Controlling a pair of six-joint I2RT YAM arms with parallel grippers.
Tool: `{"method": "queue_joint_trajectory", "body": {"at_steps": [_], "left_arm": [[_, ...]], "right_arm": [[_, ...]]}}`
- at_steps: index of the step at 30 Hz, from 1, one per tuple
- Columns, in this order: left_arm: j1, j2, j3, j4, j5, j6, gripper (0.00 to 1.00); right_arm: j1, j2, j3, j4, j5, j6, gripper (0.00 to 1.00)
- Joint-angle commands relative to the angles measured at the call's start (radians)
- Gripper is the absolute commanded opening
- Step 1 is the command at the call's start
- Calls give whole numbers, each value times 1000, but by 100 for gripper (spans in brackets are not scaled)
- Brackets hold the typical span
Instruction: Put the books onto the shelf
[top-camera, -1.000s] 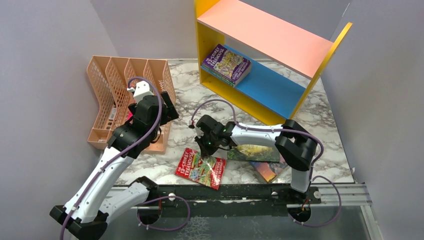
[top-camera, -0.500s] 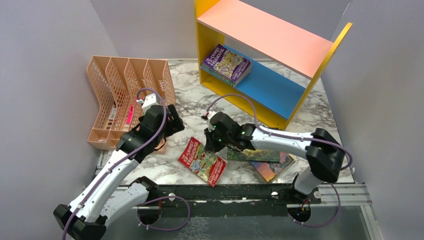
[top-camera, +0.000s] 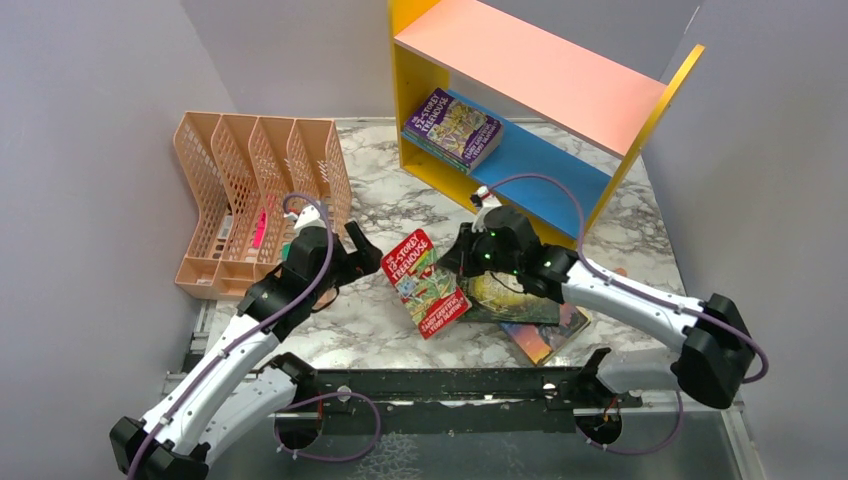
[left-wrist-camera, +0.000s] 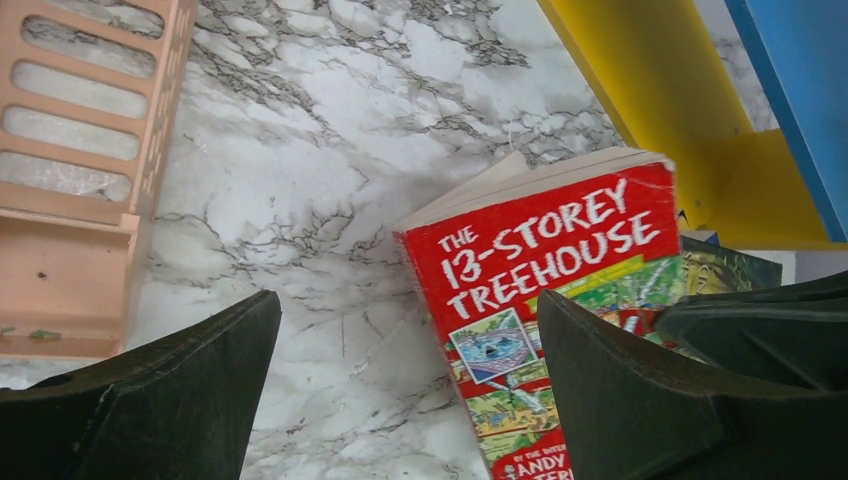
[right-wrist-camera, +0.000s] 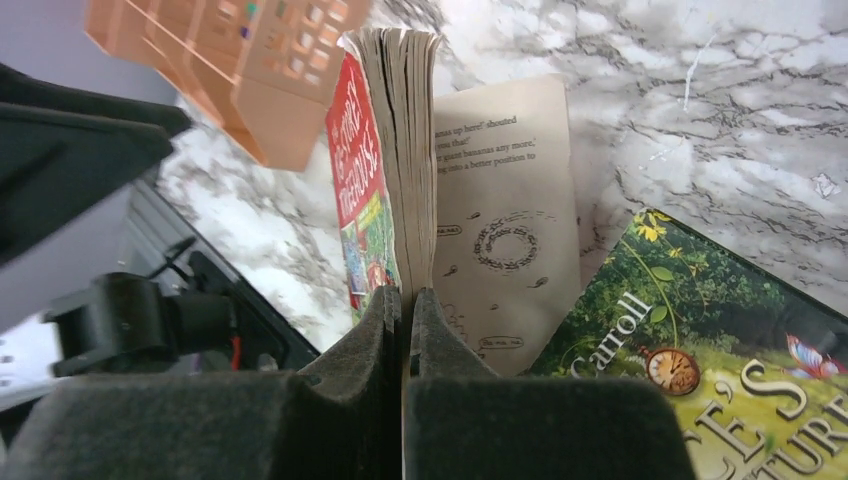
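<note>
A red "13-Storey Treehouse" book (top-camera: 425, 283) is tilted up off the marble, and my right gripper (top-camera: 455, 263) is shut on its right edge. In the right wrist view the jaws (right-wrist-camera: 406, 295) pinch a thin part of the red book (right-wrist-camera: 358, 190), with one loose page splayed to the right. My left gripper (top-camera: 362, 252) stands open just left of the book; in its wrist view (left-wrist-camera: 408, 300) the red cover (left-wrist-camera: 560, 250) lies partly between the fingers. A purple book (top-camera: 452, 128) lies on the shelf's blue lower board (top-camera: 545, 172).
A green-gold book (top-camera: 510, 298) (right-wrist-camera: 700, 330) and a colourful one (top-camera: 540, 340) lie on the table under the right arm. The peach mesh file rack (top-camera: 250, 190) (left-wrist-camera: 80, 150) stands at the left. The shelf's yellow side panel (left-wrist-camera: 670, 90) is close behind the red book.
My right gripper has closed on the red book and carried it back and right, tilting it up. My left arm swung right toward the book and opened slightly wider.
</note>
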Motion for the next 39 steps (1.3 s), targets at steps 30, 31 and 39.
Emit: {"method": "queue_joint_trajectory", "body": {"at_steps": [30,31,39], "left_arm": [[3,-135,-161,782,721,-176,54],[3,-134,-162,801,739,-180,53],[3,-153,-128,785,806,-92,32]], "right_arm": [[-21,-385,-13,179,123,311,1],[-21,-387,-10,182,134,312,1],[-21,-371,53,135,182,286,1]]}}
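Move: To the right of the left hand by about 10 cm, 4 cm back and 6 cm lower, hangs the middle of the red book. The right hand grips its page edge; the book's middle is about 3 cm left of those fingers, 3 cm back and 4 cm lower. The green Alice book lies on the table some 12 cm right of the right hand, 2 cm ahead and 15 cm below; the purple book on the shelf is roughly 29 cm ahead of that hand and 3 cm to its right. Lifting the red book by its page edge, the right hand climbs about 15 cm, drifts slightly right and rolls its left side up, fingers still shut. The open left hand comes in rightward, then climbs about 12 cm while drawing back, swinging clockwise, its left side rolling down and fingertips tipping up; its fingers straddle the spine and close more than halfway around it. ##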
